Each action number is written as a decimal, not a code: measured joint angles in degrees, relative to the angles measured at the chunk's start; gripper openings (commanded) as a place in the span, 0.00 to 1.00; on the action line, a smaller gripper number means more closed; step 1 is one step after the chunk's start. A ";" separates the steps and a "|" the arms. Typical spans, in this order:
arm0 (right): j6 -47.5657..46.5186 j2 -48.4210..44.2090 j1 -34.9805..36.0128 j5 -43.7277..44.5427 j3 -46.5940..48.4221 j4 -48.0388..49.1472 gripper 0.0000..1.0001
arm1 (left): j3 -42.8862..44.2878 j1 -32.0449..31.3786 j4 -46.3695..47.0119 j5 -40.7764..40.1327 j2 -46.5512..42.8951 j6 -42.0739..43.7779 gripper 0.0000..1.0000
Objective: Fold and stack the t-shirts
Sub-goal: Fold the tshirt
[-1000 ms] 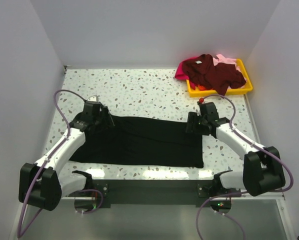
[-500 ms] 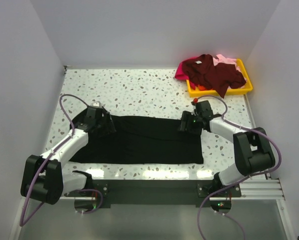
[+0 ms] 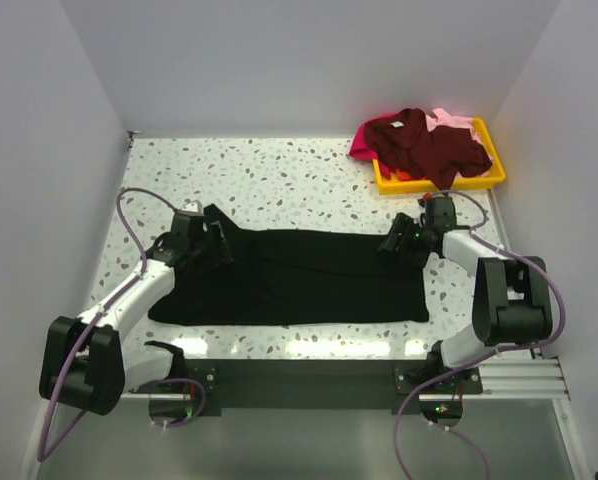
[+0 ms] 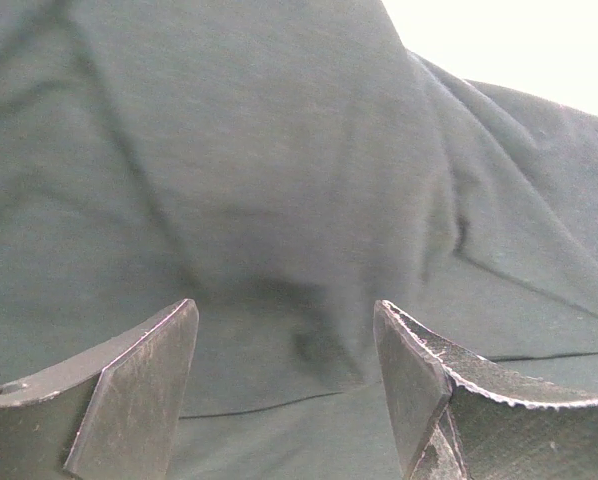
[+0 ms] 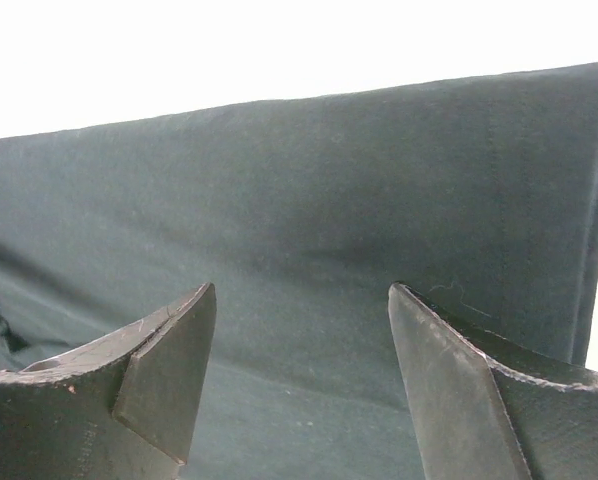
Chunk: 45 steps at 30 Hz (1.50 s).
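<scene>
A large black t-shirt (image 3: 299, 280), folded into a long band, lies flat across the near part of the table. My left gripper (image 3: 219, 248) hovers over its upper left end, jaws open over wrinkled dark cloth (image 4: 279, 180), nothing between them. Over the shirt's upper right end my right gripper (image 3: 397, 245) is also open, with smooth folded cloth (image 5: 309, 200) below and the shirt's straight edge beyond it. In the yellow tray (image 3: 491, 182) at the back right, a dark maroon shirt (image 3: 424, 145) lies heaped on a magenta shirt (image 3: 362, 146) and a pale pink one (image 3: 455, 122).
The speckled tabletop (image 3: 279, 180) stretches bare behind the black shirt up to the back wall. White walls close in left, right and behind. A red-capped small part (image 3: 425, 200) sits near the right wrist, just in front of the tray.
The black shirt has slid rightward, its right edge now nearer the table's right side. My right gripper moved right with it; a corner of cloth now sticks up beside the left gripper.
</scene>
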 measured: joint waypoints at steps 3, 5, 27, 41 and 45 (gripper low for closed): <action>-0.92 0.00 -3.67 0.04 0.26 -1.16 0.76 | 0.00 0.00 0.04 0.00 -0.33 0.02 0.76; -1.64 -0.02 -6.71 0.20 0.55 -2.05 0.76 | 0.00 0.00 0.07 0.00 -0.33 0.02 0.76; -4.96 -13.79 -9.40 17.75 3.32 -15.13 0.75 | 4.81 0.00 3.61 1.77 4.46 0.31 0.77; 10.47 -10.21 41.33 18.47 4.26 -4.70 0.71 | 5.49 0.00 5.14 3.87 5.33 0.20 0.77; 13.29 -2.12 45.68 18.34 5.35 -0.46 0.68 | 5.49 0.00 5.05 3.87 4.37 0.17 0.77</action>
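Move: The black t-shirt lies flat under the right hand, whose open fingertips rest on its far right part; its middle is about 24 cm left and 10 cm back, barely below. The yellow bin stands some 20 cm ahead and 12 cm right of that hand, with the maroon t-shirt in it 21 cm ahead and 9 cm right. From the left hand the black t-shirt's middle lies about 20 cm right and 8 cm back, 3 cm lower. Open right fingers drag the black t-shirt about 14 cm right, lift, swing 35 cm left; left hand eases forward. ##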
